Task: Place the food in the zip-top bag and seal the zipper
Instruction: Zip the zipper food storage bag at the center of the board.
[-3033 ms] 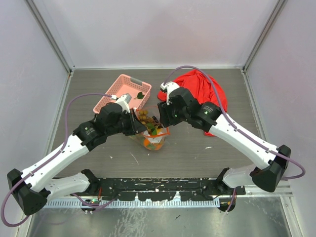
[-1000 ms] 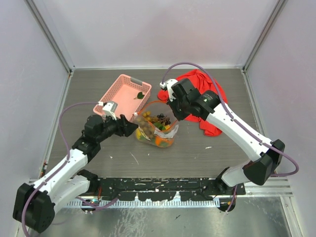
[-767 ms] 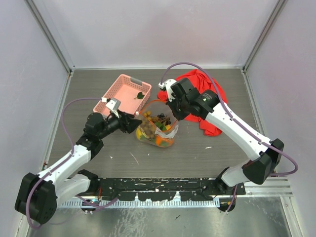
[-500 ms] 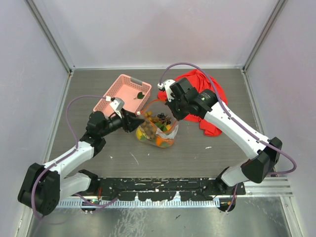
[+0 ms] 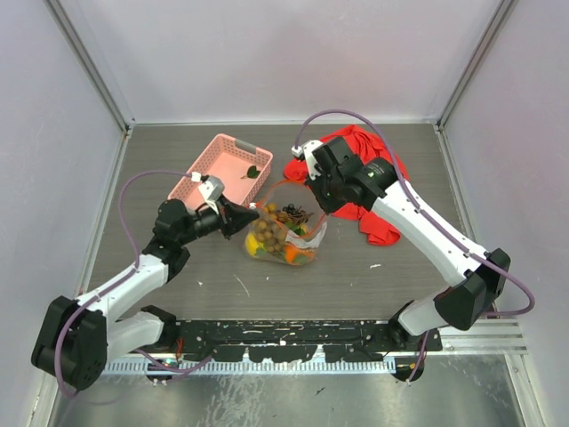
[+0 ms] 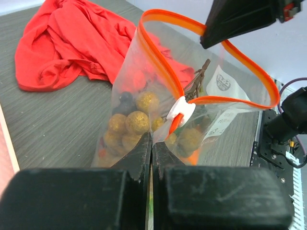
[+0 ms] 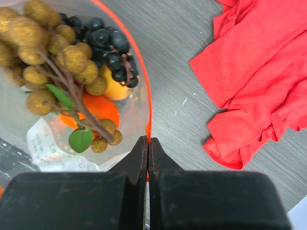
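Observation:
The clear zip-top bag point(image 5: 286, 238) lies mid-table with its mouth held open in a loop. Inside is the food point(image 5: 267, 233): golden-brown berries point(image 7: 72, 57), dark berries point(image 7: 105, 40), an orange point(image 7: 98, 109) and a yellow fruit point(image 7: 116, 88). The orange-red zipper point(image 6: 160, 62) rims the mouth, with a white slider point(image 6: 181, 109) on it. My left gripper point(image 6: 152, 138) point(image 5: 255, 211) is shut on the bag's film just below the slider. On the opposite side of the mouth, my right gripper point(image 7: 147, 140) point(image 5: 314, 207) pinches the zipper strip point(image 7: 149, 96).
A pink basket point(image 5: 210, 165) with a small green leaf stands at the back left, behind my left arm. A crumpled red cloth point(image 5: 378, 173) lies at the back right, under my right arm. Grey walls close the table on three sides.
My left gripper moved in to the bag's left corner and closed there. The right gripper closed on the zipper and shifted slightly right, stretching the mouth.

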`<state>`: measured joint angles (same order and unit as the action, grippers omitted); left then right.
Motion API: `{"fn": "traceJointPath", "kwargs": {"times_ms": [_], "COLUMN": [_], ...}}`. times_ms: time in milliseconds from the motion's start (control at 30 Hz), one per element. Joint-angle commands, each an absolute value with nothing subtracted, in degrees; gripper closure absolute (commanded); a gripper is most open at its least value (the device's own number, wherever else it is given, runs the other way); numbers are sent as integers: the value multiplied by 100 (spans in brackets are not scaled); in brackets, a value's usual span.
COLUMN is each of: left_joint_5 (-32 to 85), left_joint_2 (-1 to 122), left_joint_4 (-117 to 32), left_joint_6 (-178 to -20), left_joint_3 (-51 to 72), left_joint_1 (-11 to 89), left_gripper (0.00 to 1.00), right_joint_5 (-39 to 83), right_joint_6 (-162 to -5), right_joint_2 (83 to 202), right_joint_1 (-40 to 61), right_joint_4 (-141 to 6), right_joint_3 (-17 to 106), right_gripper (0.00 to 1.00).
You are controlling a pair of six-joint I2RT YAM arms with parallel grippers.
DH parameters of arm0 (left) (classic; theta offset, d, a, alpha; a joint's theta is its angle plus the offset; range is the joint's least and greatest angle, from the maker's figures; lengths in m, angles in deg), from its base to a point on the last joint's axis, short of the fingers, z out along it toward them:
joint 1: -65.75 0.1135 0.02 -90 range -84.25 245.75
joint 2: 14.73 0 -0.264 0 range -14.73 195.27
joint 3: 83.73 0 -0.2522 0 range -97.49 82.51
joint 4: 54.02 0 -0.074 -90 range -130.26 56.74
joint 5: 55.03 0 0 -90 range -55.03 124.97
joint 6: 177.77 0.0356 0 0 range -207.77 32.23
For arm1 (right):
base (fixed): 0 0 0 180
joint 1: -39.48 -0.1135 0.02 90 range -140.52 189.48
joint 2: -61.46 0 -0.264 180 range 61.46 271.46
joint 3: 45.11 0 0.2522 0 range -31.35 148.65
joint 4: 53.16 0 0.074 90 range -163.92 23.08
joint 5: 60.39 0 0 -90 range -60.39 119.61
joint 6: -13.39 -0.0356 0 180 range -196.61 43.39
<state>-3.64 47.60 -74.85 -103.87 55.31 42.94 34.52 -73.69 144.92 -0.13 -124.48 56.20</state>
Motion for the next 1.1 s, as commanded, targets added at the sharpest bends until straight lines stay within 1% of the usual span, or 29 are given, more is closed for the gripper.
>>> {"fn": "traceJointPath", "kwargs": {"times_ms": [0,100,267,367,467,533,600,733,933,1067], "left_joint_5": [-489,-395,-339,-338,-316,-309,-294,-255,-200,-148], "left_joint_2": [4304,4176,4086,4079,4074,4067,4044,3997,3951,3917], "left_joint_4": [-7860,-7835,-7822,-7787,-7729,-7728,-7690,-7576,-7500,-7436], "left_joint_6": [-10503,-10573,-10677,-10715,-10739,-10761,-10776,-10782,-10798,-10782], "left_joint_3": [5501,5664,5822,5826,5799,5792,5784,5764,5756,5757], "left_joint_1": [4316,4315,4316,4316,4314,4315,4316,4316,4314,4319], "left_gripper": [100,100,100,100,100,100,100,100,100,100], "right_joint_5": [3587,3536,3548,3412,3059,2855,2636,2163,1880,1239], "right_joint_6": [-7301,-7331,-7384,-7419,-7328,-7249,-7151,-6778,-5944,-4997], "right_joint_2": [14154,14093,14117,14130,14124,14097,14056,14059,14196,14105], "right_joint_1": [214,239,254,263,263,254,253,74,-618,-903], "right_joint_4": [-12420,-12404,-12399,-12360,-12323,-12273,-12202,-12021,-11457,-11025], "right_joint_3": [5909,5909,5900,5934,6068,6158,6248,6348,6307,6040], "right_gripper": [99,94,93,88,78,69,56,40,29,29]}}
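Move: The right hand, shut on the far right part of the bag's orange rim, has the white zipper slider about 16 cm to its left, roughly 1 cm farther out and 3 cm lower. The food pile is about 9 cm left, 4 cm back and 13 cm below it; the red cloth about 10 cm right, 9 cm out and 18 cm below. The left hand, pinching the bag corner, has the slider some 3 cm to its right, 1 cm higher, level in reach. After easing the rim about 1.5 cm to the right, the right hand opens wide and lets go of it, then rises some 6 cm and swings left and a little back over the bag mouth towards the slider, ending about 8 cm left of its start and turned some 25 degrees counter-clockwise. The left hand keeps its pinch on the bag corner beside the slider and draws it back about 2 cm, with a brief rise and dip on the way. ##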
